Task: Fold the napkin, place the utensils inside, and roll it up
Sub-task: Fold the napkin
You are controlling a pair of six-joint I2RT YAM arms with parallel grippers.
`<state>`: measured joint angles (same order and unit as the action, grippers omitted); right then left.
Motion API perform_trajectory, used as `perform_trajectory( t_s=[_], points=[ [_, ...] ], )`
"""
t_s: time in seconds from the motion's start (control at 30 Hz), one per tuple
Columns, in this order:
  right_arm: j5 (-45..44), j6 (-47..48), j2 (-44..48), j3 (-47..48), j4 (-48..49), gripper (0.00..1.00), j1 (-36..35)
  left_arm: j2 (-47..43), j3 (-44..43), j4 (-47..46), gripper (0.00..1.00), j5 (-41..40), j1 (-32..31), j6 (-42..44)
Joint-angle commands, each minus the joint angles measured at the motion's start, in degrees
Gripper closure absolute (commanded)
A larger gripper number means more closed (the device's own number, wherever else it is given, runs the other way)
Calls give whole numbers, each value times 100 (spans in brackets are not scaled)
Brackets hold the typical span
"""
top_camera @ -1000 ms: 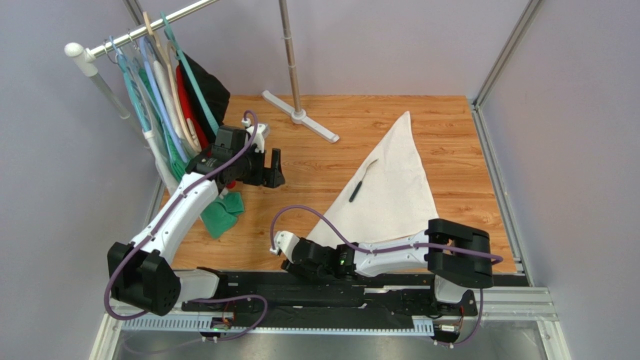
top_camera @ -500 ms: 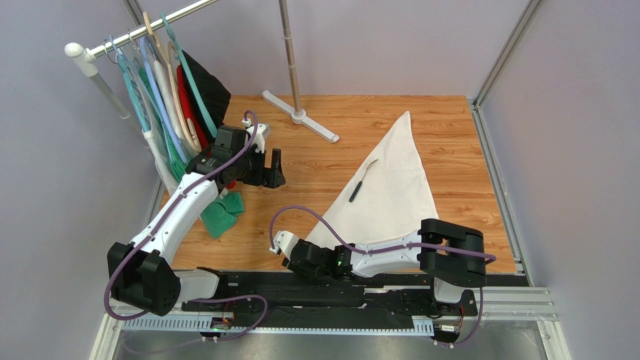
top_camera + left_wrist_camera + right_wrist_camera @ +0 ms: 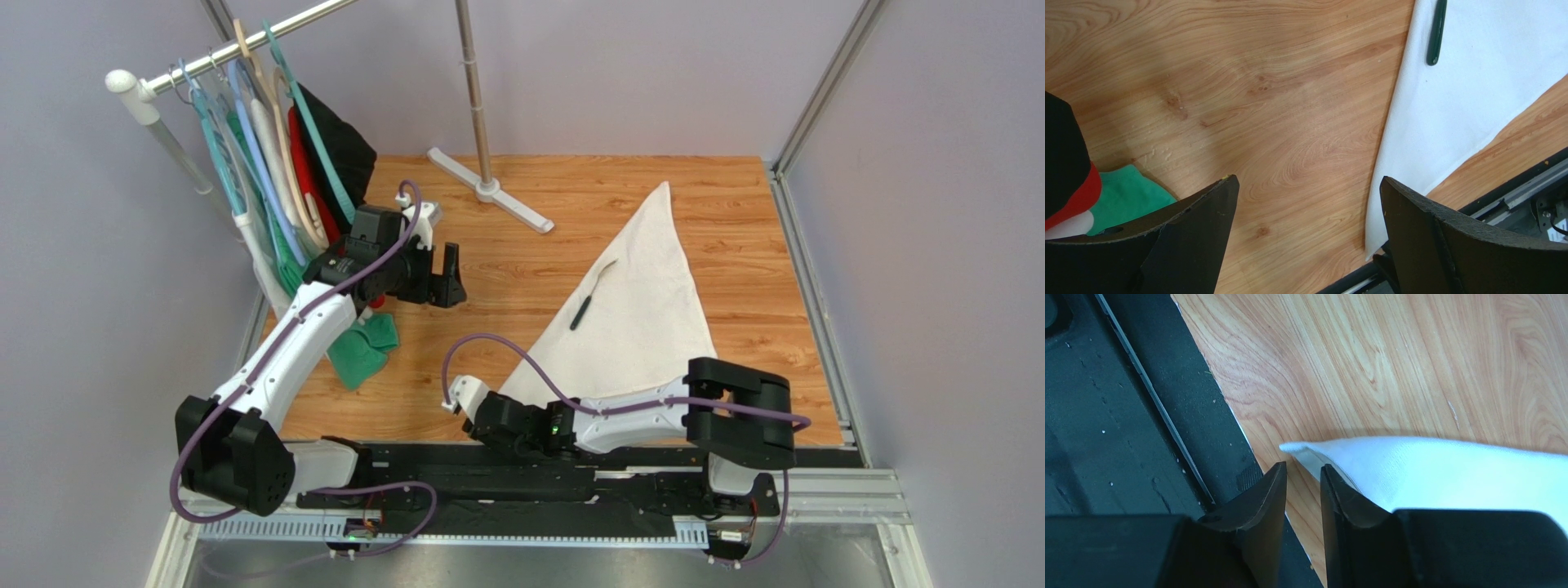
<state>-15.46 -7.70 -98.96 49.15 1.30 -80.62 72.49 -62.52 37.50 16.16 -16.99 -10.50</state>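
The white napkin point(image 3: 644, 319) lies on the wooden table folded into a triangle, its long point toward the back. One dark green utensil point(image 3: 593, 294) rests along its left edge, also seen in the left wrist view point(image 3: 1436, 33) on the napkin point(image 3: 1475, 92). My right gripper point(image 3: 476, 424) is low at the napkin's near-left corner. Its jaws point(image 3: 1303, 467) stand a narrow gap apart with bare wood between them, and the napkin corner point(image 3: 1303, 450) sits just past the tips. My left gripper point(image 3: 451, 276) hovers wide open point(image 3: 1308, 180) over bare wood left of the napkin.
A clothes rail with hangers and garments point(image 3: 264, 135) stands at the back left. A green cloth point(image 3: 364, 347) lies below it, also visible in the left wrist view point(image 3: 1125, 196). A pole stand's white base point(image 3: 491, 188) sits at the back centre. The black mounting rail point(image 3: 552, 484) borders the near edge.
The right gripper's jaws have drawn closer together at the napkin's near corner, and its arm has edged slightly left. The left arm has not moved.
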Motion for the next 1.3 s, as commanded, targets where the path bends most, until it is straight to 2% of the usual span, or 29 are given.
perform_trajectory(
  t_s=[0.0,0.13,0.33,0.63,1.0,1.27],
  points=[
    [78,-213,806,104,-365,66,-41,-103,38,-41,5,150,29,110],
    [298,-319,1300,358,-1016,54,72,-112,30,-49,5,220,29,92],
    [1203,-398,782,578,-1035,49,521,-121,38,-49,5,282,29,84],
    [1467,-864,246,851,-1088,48,635,-130,47,-32,5,256,29,110],
    [1467,-952,562,1053,-1439,47,635,-130,73,-23,5,282,29,110],
    [1467,-864,202,1281,-1378,47,644,-112,65,-14,5,273,21,110]
  ],
)
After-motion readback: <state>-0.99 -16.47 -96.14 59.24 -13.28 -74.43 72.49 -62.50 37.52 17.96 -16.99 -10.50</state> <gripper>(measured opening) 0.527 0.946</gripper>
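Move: The folded napkin's near-left corner lies just off the right fingertips, about 3 cm to that hand's left, level with it fore and aft, and 2 cm below. From the same hand, the dark-handled utensil on the napkin is some 23 cm ahead and 20 cm to the right, and the green cloth roughly 12 cm ahead and 15 cm left. The idle left hand has the corner about 17 cm back, straight in line sideways, and 17 cm below. Up first, in a quick lift of about 7 cm off the napkin's near-left corner, the right hand then sinks back most of the way over the corner and eases up again, ending some 4 cm higher and a little farther left. Its fingers spread from about a third to half open, and the wrist tips them roughly 15 degrees to point more steeply down. ##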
